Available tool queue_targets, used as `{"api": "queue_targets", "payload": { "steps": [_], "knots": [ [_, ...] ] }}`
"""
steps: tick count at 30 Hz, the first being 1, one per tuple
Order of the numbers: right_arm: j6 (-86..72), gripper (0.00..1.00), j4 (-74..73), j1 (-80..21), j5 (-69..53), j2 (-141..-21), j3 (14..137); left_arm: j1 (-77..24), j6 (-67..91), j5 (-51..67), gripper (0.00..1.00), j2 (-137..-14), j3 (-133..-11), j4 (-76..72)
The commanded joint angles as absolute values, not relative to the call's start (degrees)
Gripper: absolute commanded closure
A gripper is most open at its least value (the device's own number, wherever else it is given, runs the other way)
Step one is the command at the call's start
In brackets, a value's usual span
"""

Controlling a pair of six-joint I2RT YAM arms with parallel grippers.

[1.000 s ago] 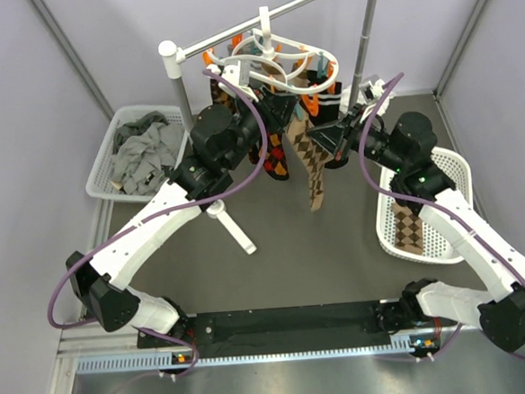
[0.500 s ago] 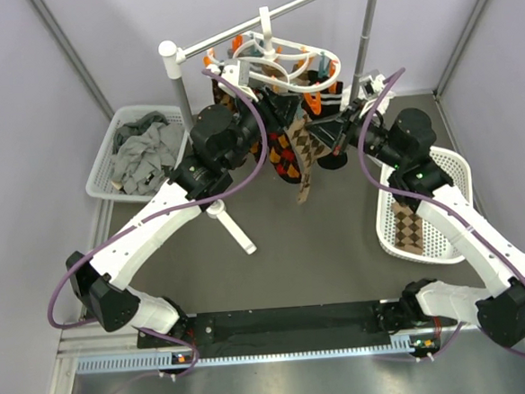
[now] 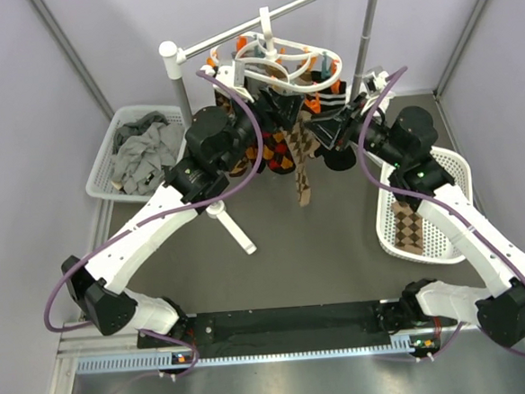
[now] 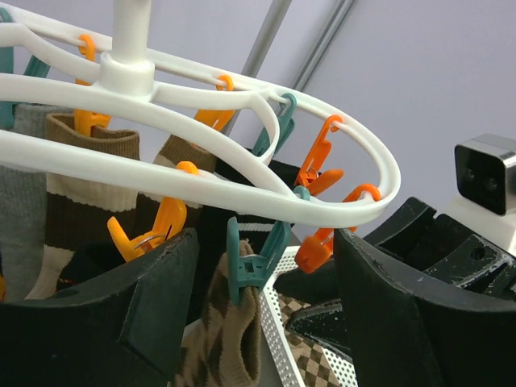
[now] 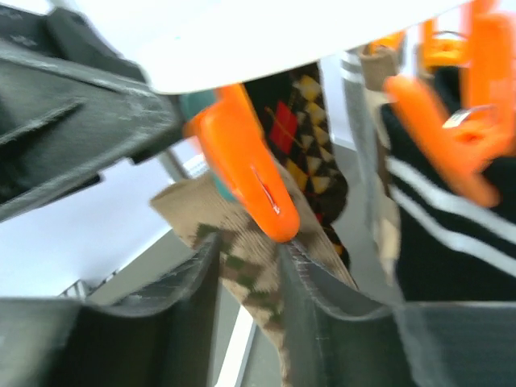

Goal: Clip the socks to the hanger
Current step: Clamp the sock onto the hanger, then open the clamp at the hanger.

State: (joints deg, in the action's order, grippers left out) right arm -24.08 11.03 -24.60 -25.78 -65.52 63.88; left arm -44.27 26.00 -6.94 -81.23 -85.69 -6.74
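The white oval hanger [image 3: 276, 63] hangs from the rail, with several argyle socks [image 3: 275, 149] clipped under it. One brown argyle sock [image 3: 302, 174] hangs straight down from a teal clip [image 4: 246, 262] on the near ring [image 4: 242, 187]. My left gripper [image 4: 266, 310] stands open, one finger on either side of that clip and touching neither it nor the sock [image 4: 226, 334]. My right gripper [image 5: 246, 310] is open a little, and the sock's upper part [image 5: 250, 266] hangs right beyond its fingertips, just under an orange clip [image 5: 250, 173]. Another argyle sock [image 3: 409, 227] lies in the right basket.
A white basket [image 3: 107, 167] of plain grey socks stands at the left. A second white basket [image 3: 441, 239] stands at the right. The rail stand's post [image 3: 178, 86] and foot [image 3: 233, 226] stand beside my left arm. Purple walls close in on both sides.
Both grippers have opened. The brown argyle sock has left my right gripper's hold, swung left, and now hangs from the teal clip.
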Motion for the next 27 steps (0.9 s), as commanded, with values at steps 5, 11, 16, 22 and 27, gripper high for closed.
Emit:
{"api": "queue_targets", "payload": {
  "steps": [5, 11, 16, 22, 27],
  "knots": [
    [-16.62, 0.42, 10.37, -25.14, -18.46, -64.33, 65.47, -44.12, 24.52, -8.97, 0.27, -78.31, -85.34, -7.82],
    [-13.8, 0.35, 11.95, -24.53, -20.55, -67.41, 67.94, -44.12, 24.17, -9.31, 0.27, -77.96, -85.34, -7.38],
    [-14.33, 0.33, 14.33, -22.94, -25.74, -69.96, 70.22, -44.12, 23.47, -9.58, 0.27, -77.61, -85.43, -6.86],
    [-14.06, 0.32, 12.66, -22.32, -30.84, -72.16, 74.53, -44.12, 23.2, -9.49, 0.27, -77.34, -85.34, -6.33],
    [-14.06, 0.36, 11.78, -22.32, -34.1, -72.68, 76.11, -44.12, 23.12, -9.05, 0.27, -77.08, -85.34, -6.24]
  ]
}}
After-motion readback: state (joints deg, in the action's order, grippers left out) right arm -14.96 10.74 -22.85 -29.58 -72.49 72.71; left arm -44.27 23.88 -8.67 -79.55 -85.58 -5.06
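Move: The orange clip at the hanger's near right end is roughly 3 cm ahead of the right hand, 2 cm to its left and 3 cm above it. The teal clip holding the argyle sock hangs 3 cm or so farther left, about level with the orange one. The sock's middle lies about 2 cm ahead of the right hand, 5 cm left and 8 cm below. From the left hand the orange clip is about 3 cm to the right and 1 cm ahead, nearly level. The orange clip comes between the right hand's fingers, which spread from about a third to two-thirds open: that hand swings forward about 3.5 cm, edging right and slightly down at first, then rises some 3 cm while drifting back left, fingertips tilting up about 10 degrees. The left hand eases about 1 cm left, fingers still open around the teal clip. ##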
